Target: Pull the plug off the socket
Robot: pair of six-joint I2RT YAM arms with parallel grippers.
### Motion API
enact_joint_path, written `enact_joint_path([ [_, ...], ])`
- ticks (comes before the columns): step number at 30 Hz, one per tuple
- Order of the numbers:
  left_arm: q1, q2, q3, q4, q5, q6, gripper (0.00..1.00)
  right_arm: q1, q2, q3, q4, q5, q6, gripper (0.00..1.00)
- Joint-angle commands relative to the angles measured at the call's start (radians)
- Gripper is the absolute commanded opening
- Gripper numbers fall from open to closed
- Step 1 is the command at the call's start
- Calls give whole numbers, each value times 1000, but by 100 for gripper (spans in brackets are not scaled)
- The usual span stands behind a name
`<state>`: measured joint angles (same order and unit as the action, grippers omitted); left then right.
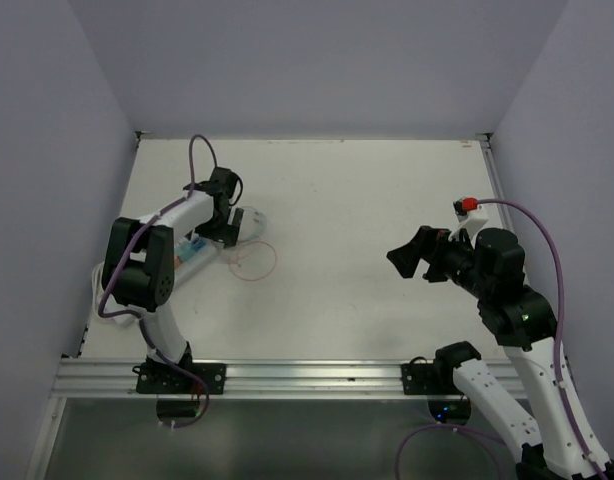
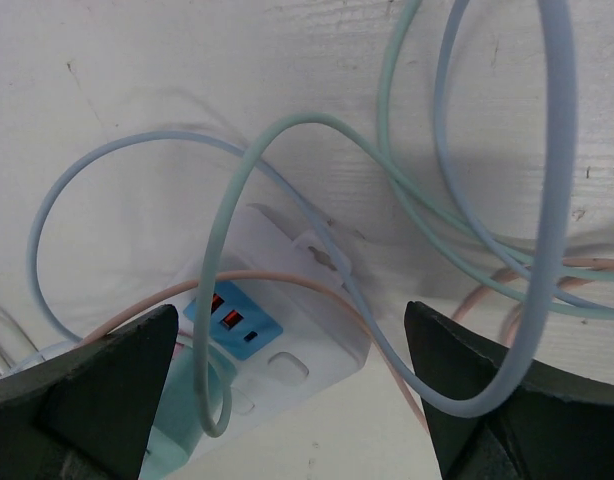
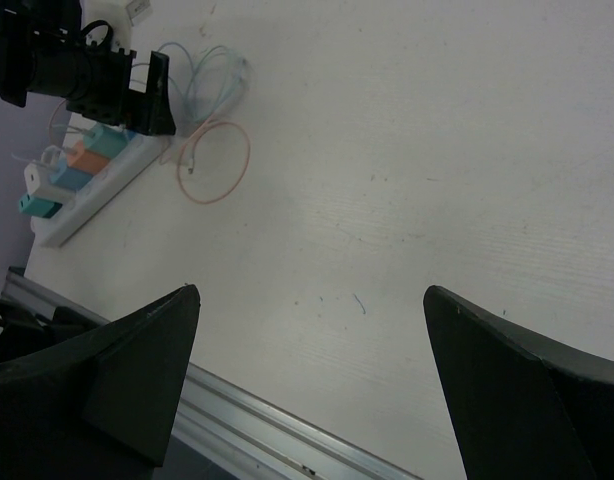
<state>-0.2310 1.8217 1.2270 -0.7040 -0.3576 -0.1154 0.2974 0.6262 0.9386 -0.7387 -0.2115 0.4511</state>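
The socket (image 2: pixel 287 345) is a long white strip lying at the table's left (image 1: pixel 190 263), seen in the right wrist view as a slanted bar (image 3: pixel 82 200). Its end carries a blue face with orange slots. A teal plug (image 2: pixel 177 405) sits in it beside that face, and teal, orange and white plugs (image 3: pixel 87 152) stand along the row. My left gripper (image 2: pixel 290 310) hangs open just above the strip's end (image 1: pixel 223 212), its fingers either side of the strip and touching nothing. My right gripper (image 1: pixel 412 255) is open in the air over the right side, far from the strip (image 3: pixel 309 291).
Light blue, teal and pink cords (image 2: pixel 317 130) loop over and beyond the strip's end. A pink cord ring (image 1: pixel 255 260) lies on the table beside it (image 3: pixel 217 160). An aluminium rail (image 1: pixel 307 375) runs along the near edge. Walls close the left, back and right.
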Motion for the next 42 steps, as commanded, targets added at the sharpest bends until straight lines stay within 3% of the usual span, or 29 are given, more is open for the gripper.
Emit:
enact_joint_path([
  [1, -4, -1, 28, -20, -44, -12, 99, 8, 3, 11, 39, -19, -6, 99],
  [16, -2, 14, -24, -20, 0, -12, 100, 14, -2, 2, 36, -17, -2, 99],
  [28, -2, 42, -31, -57, -72, -32, 99, 14, -8, -11, 42, -23, 9, 99],
  [34, -4, 47, -35, -52, -26, -32, 83, 13, -14, -17, 44, -22, 12, 99],
  [36, -4, 50, -31, -45, 3, -32, 72, 13, -19, -18, 42, -20, 12, 99],
  [42, -4, 53, -8, -20, 112, -50, 58, 13, -25, -20, 38, -14, 8, 99],
])
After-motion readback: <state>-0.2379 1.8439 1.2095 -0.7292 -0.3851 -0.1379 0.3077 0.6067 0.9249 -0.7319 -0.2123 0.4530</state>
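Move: The teal plug at the strip's far end sits about 2 cm back and 3 cm left of the left hand, 2 cm below it. The USB panel is 1 cm ahead and 1 cm left; the orange plug is some 5 cm back and 6 cm left. On the table, the pink cable coil lies roughly 10 cm right and 5 cm back. From the idle right hand, the teal plug is about 13 cm ahead, 50 cm left and 24 cm below. Against the teal plug, the left hand's left finger seems to come into contact as the open fingers close by about a third and slow with something apparently between them. Before that, the hand eases about 1.5 cm back, 1 cm down and 1 cm left towards the plug, fingers still pointing steeply down; during the closing it slides back right by half a centimetre or so. ##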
